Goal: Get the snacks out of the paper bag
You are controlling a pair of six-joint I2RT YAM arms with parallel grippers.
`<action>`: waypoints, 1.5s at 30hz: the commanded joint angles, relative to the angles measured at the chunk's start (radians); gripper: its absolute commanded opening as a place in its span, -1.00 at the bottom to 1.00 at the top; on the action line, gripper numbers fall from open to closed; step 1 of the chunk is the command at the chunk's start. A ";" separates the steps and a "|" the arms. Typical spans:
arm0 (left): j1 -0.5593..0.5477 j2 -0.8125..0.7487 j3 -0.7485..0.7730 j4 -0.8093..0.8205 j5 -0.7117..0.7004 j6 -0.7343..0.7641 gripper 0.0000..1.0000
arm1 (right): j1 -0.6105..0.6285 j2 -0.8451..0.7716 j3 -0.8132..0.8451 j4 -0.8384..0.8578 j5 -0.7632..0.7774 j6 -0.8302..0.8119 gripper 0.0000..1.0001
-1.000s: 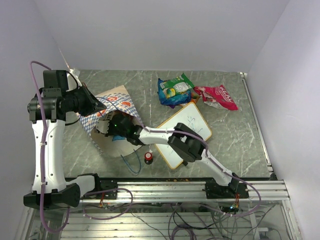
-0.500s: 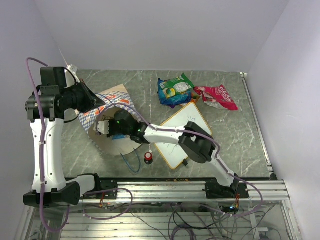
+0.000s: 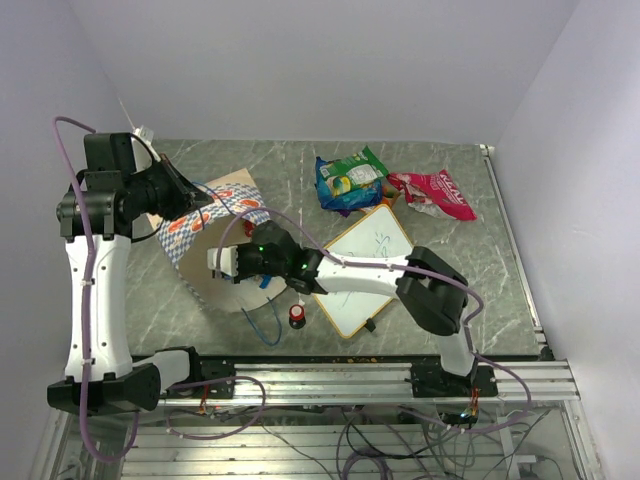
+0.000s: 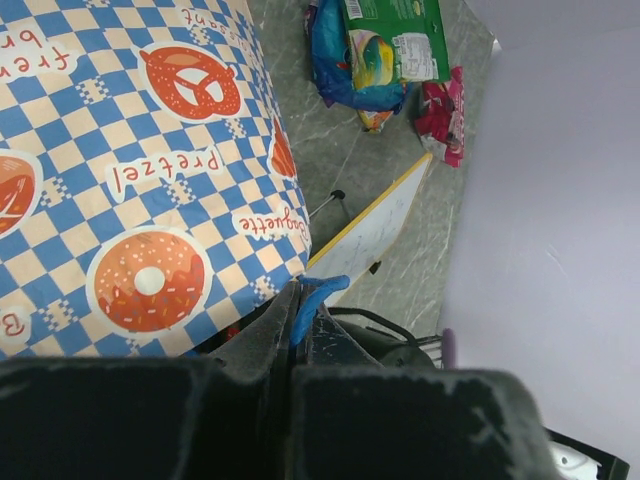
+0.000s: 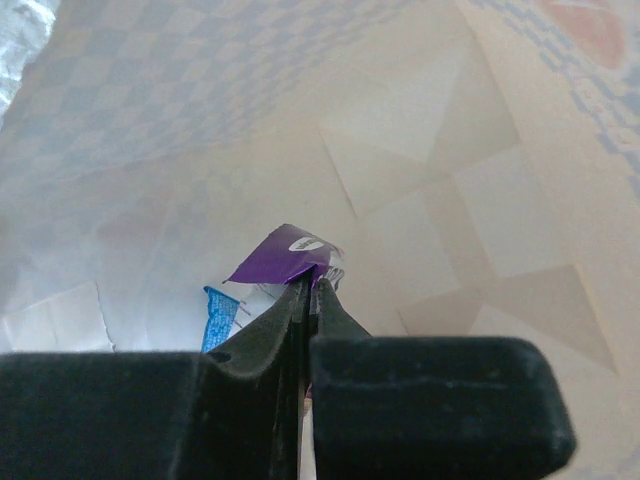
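Observation:
The paper bag (image 3: 228,200) lies on its side at the left, its checkered face (image 4: 150,170) filling the left wrist view. My left gripper (image 4: 298,308) is shut on the bag's blue cord handle (image 4: 320,290) and holds the mouth up. My right gripper (image 5: 312,285) is inside the bag, shut on the corner of a purple snack packet (image 5: 280,258). A blue packet (image 5: 218,318) lies just behind it. Outside the bag, at the back of the table, lie a green and blue snack (image 3: 350,178) and a red-pink snack (image 3: 435,193).
A wood-framed whiteboard (image 3: 365,265) lies right of the bag, under my right arm. A small red-topped black knob (image 3: 297,316) stands near the front edge, beside a loose blue cord loop (image 3: 262,322). The metal rail (image 3: 350,378) runs along the near side.
My right gripper has shut on the purple packet inside the bag. Its wrist has shifted a little to the right and the elbow has swung right. The left gripper still holds the handle.

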 commanded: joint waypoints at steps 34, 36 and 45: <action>-0.004 -0.096 -0.226 0.206 0.046 -0.172 -0.86 | -0.023 -0.912 -0.074 -0.606 0.466 0.470 -1.00; -0.003 -0.090 -0.215 0.202 0.052 -0.166 -0.86 | -0.068 -0.911 -0.052 -0.639 0.555 0.463 -1.00; -0.002 -0.064 -0.169 0.148 0.048 -0.119 -0.86 | -0.484 -0.810 -0.115 -0.487 0.662 0.353 -1.00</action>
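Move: The purple packet is already pinched in the right fingers inside the bag; its destination, the blue-and-green snack pile, lies about 33 cm ahead, 34 cm right and 12 cm lower. The red packet is some 28 cm ahead and 57 cm right of this hand, the whiteboard about 5 cm ahead and 35 cm right. From the left gripper, which holds the bag's blue handle, the pile is roughly 33 cm ahead, 30 cm right and 31 cm below. Keep the right fingers shut on the purple packet and draw it out of the bag, up and right while backing off about 9 cm; then swing right and forward towards the snack pile, ending some 33 cm right and 24 cm higher, the hand turned about 55 degrees clockwise. Keep the left gripper on the handle, letting it sink a couple of centimetres. ##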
